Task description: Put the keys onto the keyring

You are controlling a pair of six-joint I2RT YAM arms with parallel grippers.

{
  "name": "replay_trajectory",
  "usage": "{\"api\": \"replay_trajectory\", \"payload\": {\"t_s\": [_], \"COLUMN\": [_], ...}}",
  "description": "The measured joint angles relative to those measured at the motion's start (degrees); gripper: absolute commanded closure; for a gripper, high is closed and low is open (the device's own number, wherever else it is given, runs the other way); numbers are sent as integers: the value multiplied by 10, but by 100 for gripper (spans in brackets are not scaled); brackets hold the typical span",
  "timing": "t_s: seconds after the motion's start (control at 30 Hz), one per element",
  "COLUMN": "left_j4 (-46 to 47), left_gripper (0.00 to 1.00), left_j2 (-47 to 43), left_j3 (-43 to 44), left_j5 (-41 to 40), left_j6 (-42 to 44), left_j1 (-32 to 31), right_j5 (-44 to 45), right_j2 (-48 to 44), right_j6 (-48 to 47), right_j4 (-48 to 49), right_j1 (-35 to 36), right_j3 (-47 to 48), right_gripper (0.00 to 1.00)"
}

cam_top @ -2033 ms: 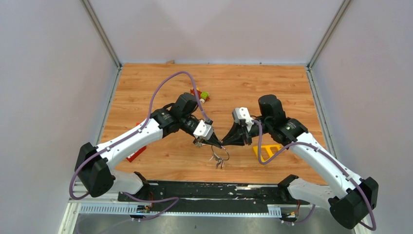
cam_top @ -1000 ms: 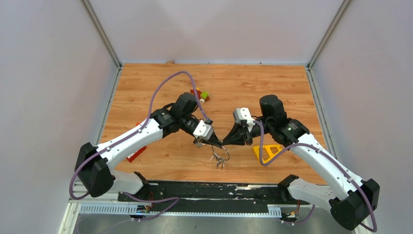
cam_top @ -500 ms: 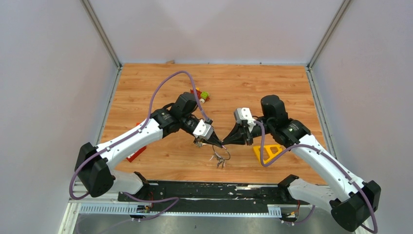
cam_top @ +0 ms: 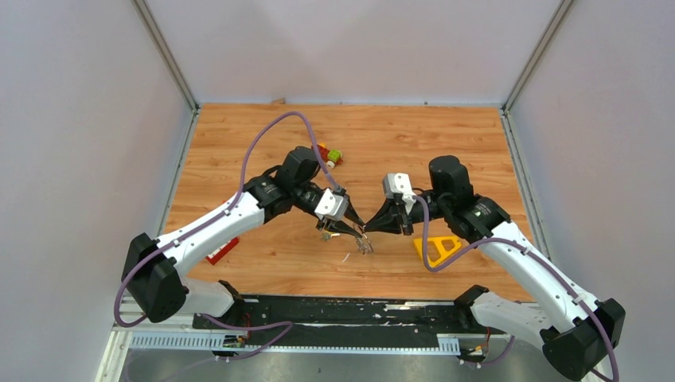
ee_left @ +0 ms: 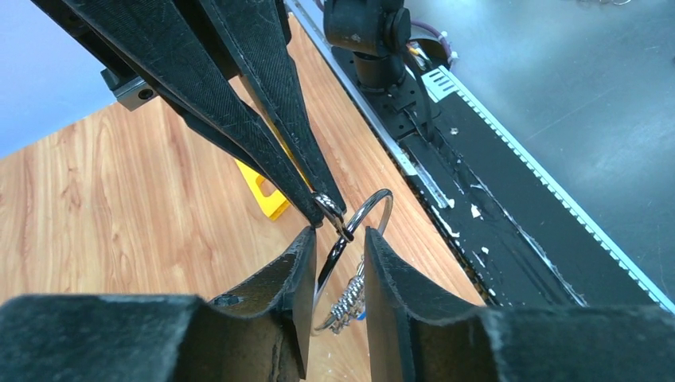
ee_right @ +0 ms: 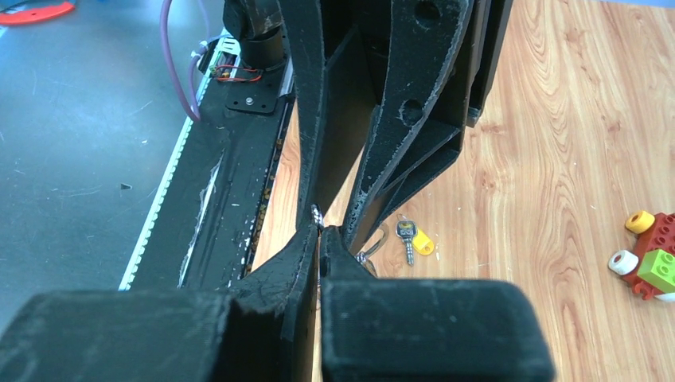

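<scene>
The keyring, a thin silver wire ring, hangs above the wooden table between the two grippers. My right gripper is shut on its upper edge, and its fingers reach in from the top left in the left wrist view. My left gripper stands open, with the ring passing through the gap between its fingers. A small bunch of silver keys with a bit of blue dangles from the ring. Another key with a pale yellow tag lies flat on the table. From above, both gripper tips meet over the keyring.
A yellow plastic triangle lies right of the grippers, under the right arm. The red, green and yellow toy car sits behind the left arm. A red flat piece lies near the table's left front. The black base rail runs along the near edge.
My left gripper has opened and let go of the keyring. The ring and its keys now hang a little higher, held only by my right gripper.
</scene>
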Motion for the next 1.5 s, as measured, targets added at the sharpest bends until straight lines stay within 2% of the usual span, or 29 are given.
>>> {"api": "replay_trajectory", "payload": {"t_s": [0.27, 0.53, 0.73, 0.87, 0.97, 1.13, 1.5], "left_j4": [0, 3, 7, 5, 3, 2, -71], "left_gripper": [50, 40, 35, 27, 25, 24, 28], "left_j2": [-6, -64, -117, -123, -120, -91, 72], "left_j3": [0, -21, -73, -85, -86, -89, -54], "left_j5": [-22, -90, -210, -297, -346, -381, -462], "left_j6": [2, -2, -24, -55, -79, -86, -115], "left_j1": [13, 66, 87, 87, 87, 87, 71], "right_j5": [44, 107, 163, 197, 207, 207, 207], "right_j2": [-2, -9, -17, -25, -31, -43, -63], "right_j6": [23, 48, 67, 87, 103, 118, 117], "right_j4": [8, 19, 20, 28, 37, 43, 44], "right_j1": [0, -4, -20, -40, -64, -93, -103], "right_j3": [0, -2, -6, -12, -19, -26, -28], "right_gripper": [100, 100, 100, 100, 100, 100, 100]}}
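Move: The loose key, lying on its yellow tag, is about 8 cm ahead of the open left hand, 8 cm to its left and some 22 cm below. The keyring bunch hangs about 4 cm under that hand, held by the right. A white scrap lies roughly 6 cm back and 5 cm right of the key; the toy train is about 24 cm beyond the key. From the right hand the key is some 7 cm ahead, 9 cm left and 24 cm down. The loose key on the table draws the empty left hand, which slides off from around the keyring forward and left, then drops about 15 cm, swinging counter-clockwise and tipping its fingers down as they open wider. The keyring, still pinched in the right hand, is carried forward and to the right, some 10 cm in all, that wrist turning about 30 degrees clockwise. ##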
